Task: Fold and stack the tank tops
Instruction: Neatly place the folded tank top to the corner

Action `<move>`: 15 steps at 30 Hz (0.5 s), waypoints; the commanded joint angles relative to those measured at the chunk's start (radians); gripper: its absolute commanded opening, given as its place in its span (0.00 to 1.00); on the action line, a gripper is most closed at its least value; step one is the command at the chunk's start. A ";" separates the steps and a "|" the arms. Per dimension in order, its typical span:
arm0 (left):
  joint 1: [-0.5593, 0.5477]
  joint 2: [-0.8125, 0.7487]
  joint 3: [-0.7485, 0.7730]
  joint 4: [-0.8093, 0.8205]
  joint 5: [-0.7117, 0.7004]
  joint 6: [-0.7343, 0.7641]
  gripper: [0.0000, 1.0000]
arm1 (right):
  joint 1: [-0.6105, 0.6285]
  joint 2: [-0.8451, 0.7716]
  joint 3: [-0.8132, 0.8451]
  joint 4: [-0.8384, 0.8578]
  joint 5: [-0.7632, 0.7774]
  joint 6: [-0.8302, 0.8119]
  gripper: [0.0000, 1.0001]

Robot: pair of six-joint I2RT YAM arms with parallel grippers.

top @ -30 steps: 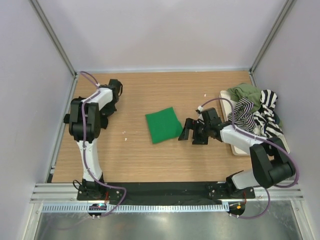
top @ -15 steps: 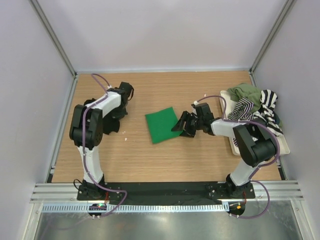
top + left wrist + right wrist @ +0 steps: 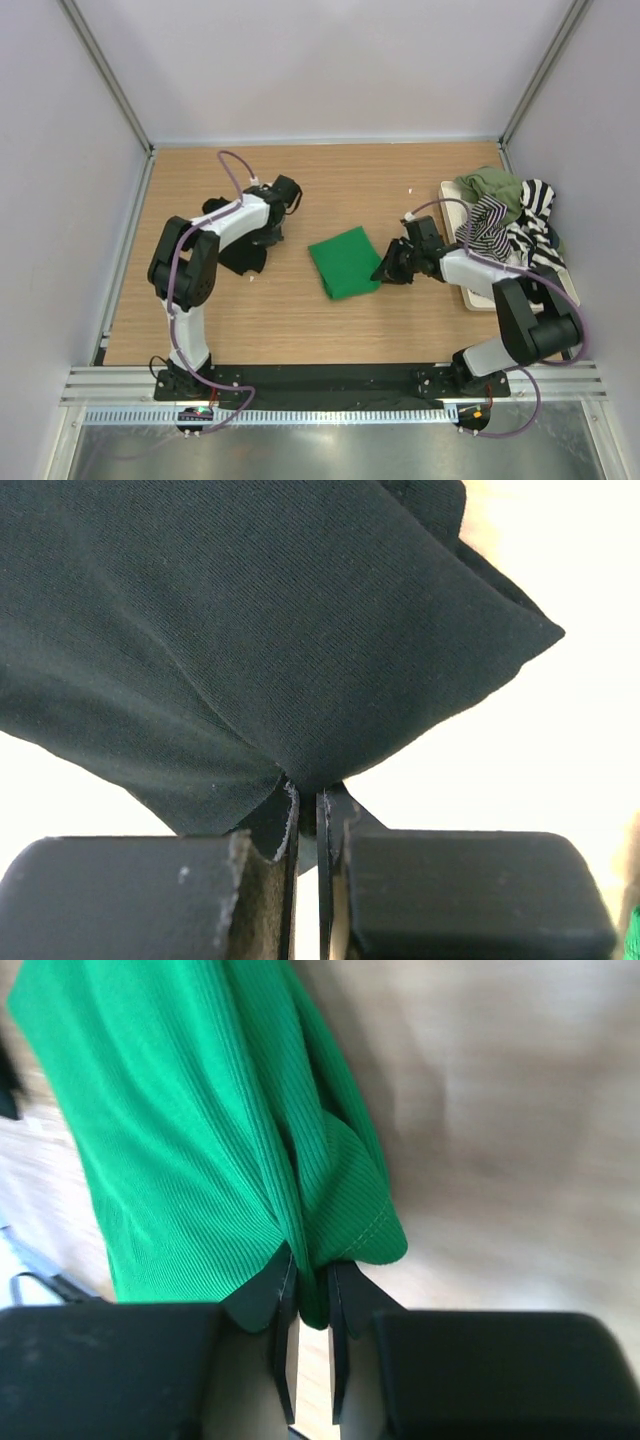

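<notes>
A folded bright green tank top [image 3: 345, 262] lies on the wooden table just right of centre. My right gripper [image 3: 386, 270] is shut on its right edge. The right wrist view shows the ribbed green cloth [image 3: 200, 1140] pinched between that gripper's [image 3: 310, 1285] narrow jaws. To the left lies a black tank top [image 3: 242, 256]. My left gripper [image 3: 264, 236] is shut on it, and in the left wrist view the black cloth [image 3: 250, 630] spreads away from the closed jaws of this gripper [image 3: 307, 798]. Part of the black top is hidden under the left arm.
A white tray [image 3: 470, 296] stands at the right edge. It holds a heap with a black-and-white striped top [image 3: 520, 235] and an olive top [image 3: 492, 185]. Grey walls close in the table at the back and on both sides.
My right gripper has gone from open to shut on the green top's edge and dragged it a little right and nearer. The left arm has swung right with the black top.
</notes>
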 commanded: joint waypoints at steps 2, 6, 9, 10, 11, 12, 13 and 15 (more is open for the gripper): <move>-0.131 -0.020 0.039 0.008 0.005 -0.057 0.00 | -0.070 -0.182 -0.040 -0.228 0.131 -0.132 0.21; -0.236 0.058 0.120 -0.004 0.019 -0.079 0.00 | -0.120 -0.284 -0.061 -0.305 0.188 -0.116 0.56; -0.311 0.124 0.217 -0.050 -0.004 -0.083 0.01 | -0.126 -0.336 -0.067 -0.328 0.220 -0.080 0.81; -0.340 0.144 0.229 -0.061 -0.024 -0.088 0.02 | -0.128 -0.368 -0.064 -0.343 0.252 -0.071 0.85; -0.352 0.149 0.237 -0.069 -0.033 -0.094 0.04 | -0.129 -0.368 -0.064 -0.343 0.253 -0.071 0.86; -0.362 0.149 0.240 -0.075 -0.036 -0.100 0.08 | -0.129 -0.401 -0.060 -0.352 0.283 -0.065 0.91; -0.372 0.144 0.231 -0.076 -0.036 -0.105 0.14 | -0.131 -0.414 -0.055 -0.351 0.294 -0.063 0.93; -0.374 0.109 0.193 -0.066 -0.032 -0.122 0.37 | -0.133 -0.410 -0.028 -0.343 0.303 -0.068 0.95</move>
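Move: The green tank top, pinched by the right hand at its near right corner, has its middle about 10 cm to that hand's left and 4 cm ahead. The clothes tray's middle is some 34 cm to its right and 10 cm ahead. From the left hand, which holds the black tank top by its right edge, the green one's middle lies about 20 cm right and 7 cm back; the black one's middle is some 9 cm left, level with it. Both tops lie about 2 cm below the hands. The black tank top, still pinched by the left hand, is dragged about 16 cm right and slightly back towards the green one, the hand turning nearly 20 degrees clockwise before its fingers start opening at the end. Meanwhile the green top's corner is drawn right by the right hand, which opens wide, lets go and carries on right, back and up, tilting a little. ##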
